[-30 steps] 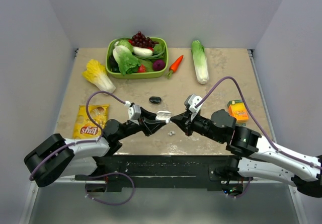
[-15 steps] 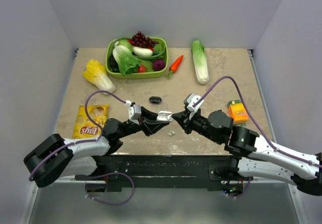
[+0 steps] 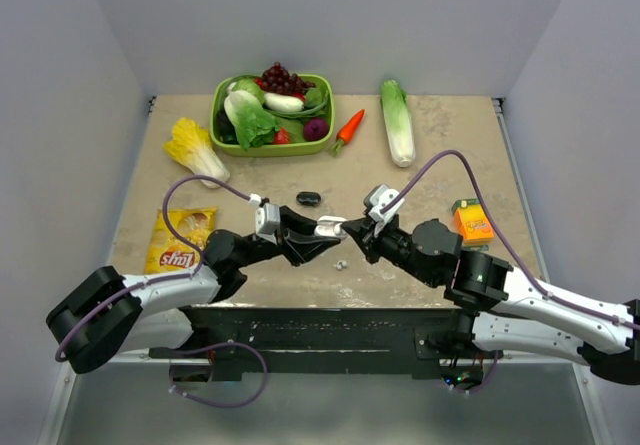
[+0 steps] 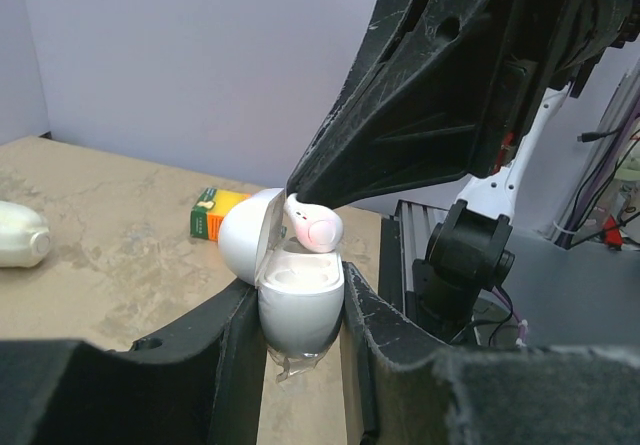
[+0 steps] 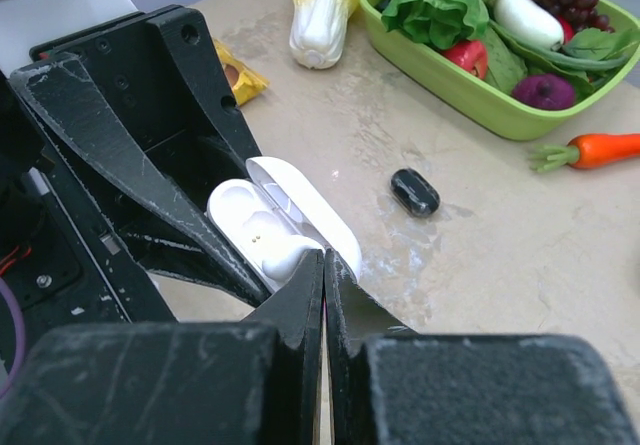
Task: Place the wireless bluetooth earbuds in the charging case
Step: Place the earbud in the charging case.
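Observation:
My left gripper (image 3: 316, 237) is shut on the white charging case (image 3: 328, 229) and holds it off the table with the lid open. In the left wrist view the case (image 4: 300, 315) stands upright between my fingers. My right gripper (image 3: 346, 231) is shut on one white earbud (image 4: 316, 227) at its fingertips, right over the case's open slots. In the right wrist view that earbud (image 5: 286, 256) sits at the near slot of the case (image 5: 250, 215), just ahead of my right gripper (image 5: 324, 263). A second earbud (image 3: 341, 264) lies on the table below.
A small black oval object (image 3: 308, 199) lies just behind the grippers. A green basket (image 3: 225, 123) of vegetables, a carrot (image 3: 348, 128) and cabbages stand at the back. A chips bag (image 3: 180, 241) lies left and a juice box (image 3: 472, 220) right.
My right gripper has moved a little toward the back with the earbud, closing onto the open case. The left gripper has shifted slightly with the case. The loose earbud has not moved.

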You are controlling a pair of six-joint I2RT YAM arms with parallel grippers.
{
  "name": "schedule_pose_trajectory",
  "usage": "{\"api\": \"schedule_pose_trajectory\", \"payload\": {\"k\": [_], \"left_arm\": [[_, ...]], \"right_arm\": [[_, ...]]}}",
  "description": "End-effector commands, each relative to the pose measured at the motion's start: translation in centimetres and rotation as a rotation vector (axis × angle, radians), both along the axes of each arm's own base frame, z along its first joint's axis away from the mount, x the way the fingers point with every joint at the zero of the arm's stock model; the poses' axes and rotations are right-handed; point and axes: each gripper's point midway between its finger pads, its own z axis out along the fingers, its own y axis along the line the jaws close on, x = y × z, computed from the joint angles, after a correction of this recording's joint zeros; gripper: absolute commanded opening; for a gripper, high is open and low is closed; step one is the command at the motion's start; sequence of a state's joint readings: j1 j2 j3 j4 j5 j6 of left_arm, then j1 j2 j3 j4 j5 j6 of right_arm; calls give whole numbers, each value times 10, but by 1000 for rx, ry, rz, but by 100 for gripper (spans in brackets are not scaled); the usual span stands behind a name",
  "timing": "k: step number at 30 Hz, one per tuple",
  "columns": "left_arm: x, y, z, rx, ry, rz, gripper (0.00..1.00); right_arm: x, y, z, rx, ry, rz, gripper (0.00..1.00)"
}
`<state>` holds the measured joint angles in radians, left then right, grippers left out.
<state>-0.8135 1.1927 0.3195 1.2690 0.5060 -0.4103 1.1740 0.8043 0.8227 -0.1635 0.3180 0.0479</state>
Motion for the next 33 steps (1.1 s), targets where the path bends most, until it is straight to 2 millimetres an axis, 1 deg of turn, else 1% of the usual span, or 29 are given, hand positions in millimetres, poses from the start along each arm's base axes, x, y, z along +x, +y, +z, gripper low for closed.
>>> {"api": "schedule_pose_trajectory", "payload": {"k": [1,6,9,14,25,33], "left_arm": [[-22,22,100,-291,-303,-10,0],[-18,21,109,-296,-324,-9,0],[-16,23,112,-300,-331,-1,0],[-10,23,111,-294,-318,19,0],[0,22,112,-301,-279,54,0],[5,22,115,-303,-259,66,0]], "right_arm": [[4,1,41,67,-76,-21,0],[8,-4,63,89,-128,-41,0],[9,-5,68,86,-138,-46,0],[9,-10,75,112,-151,-58,0],[13,-15,78,119,-179,-95,0],[16,-13,71,99,-181,-112,0]]}}
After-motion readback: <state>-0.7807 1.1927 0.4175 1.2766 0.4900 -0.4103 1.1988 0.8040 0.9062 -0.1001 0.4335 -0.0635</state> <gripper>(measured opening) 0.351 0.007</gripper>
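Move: Just left of the right hand, about 3 cm over and 2 cm lower, sits the open white charging case in the left fingers; the right tips hold an earbud at its end. From the left hand that earbud is some 4 cm to the right and 2 cm up. The black case lies on the table about 14 cm ahead of the right hand, 8 cm to its left and 15 cm below; the loose earbuds are nearly under that hand, 2 cm left. Rising together, both hands climb about 5 cm, quickly at first and then creeping, the right a little more than the left. The right also eases roughly 1 cm right, its fingers tipping up some 10 degrees, drawing the pinched earbud away from the tray; the left drifts about 2 cm forward, keeping its hold on the case. ##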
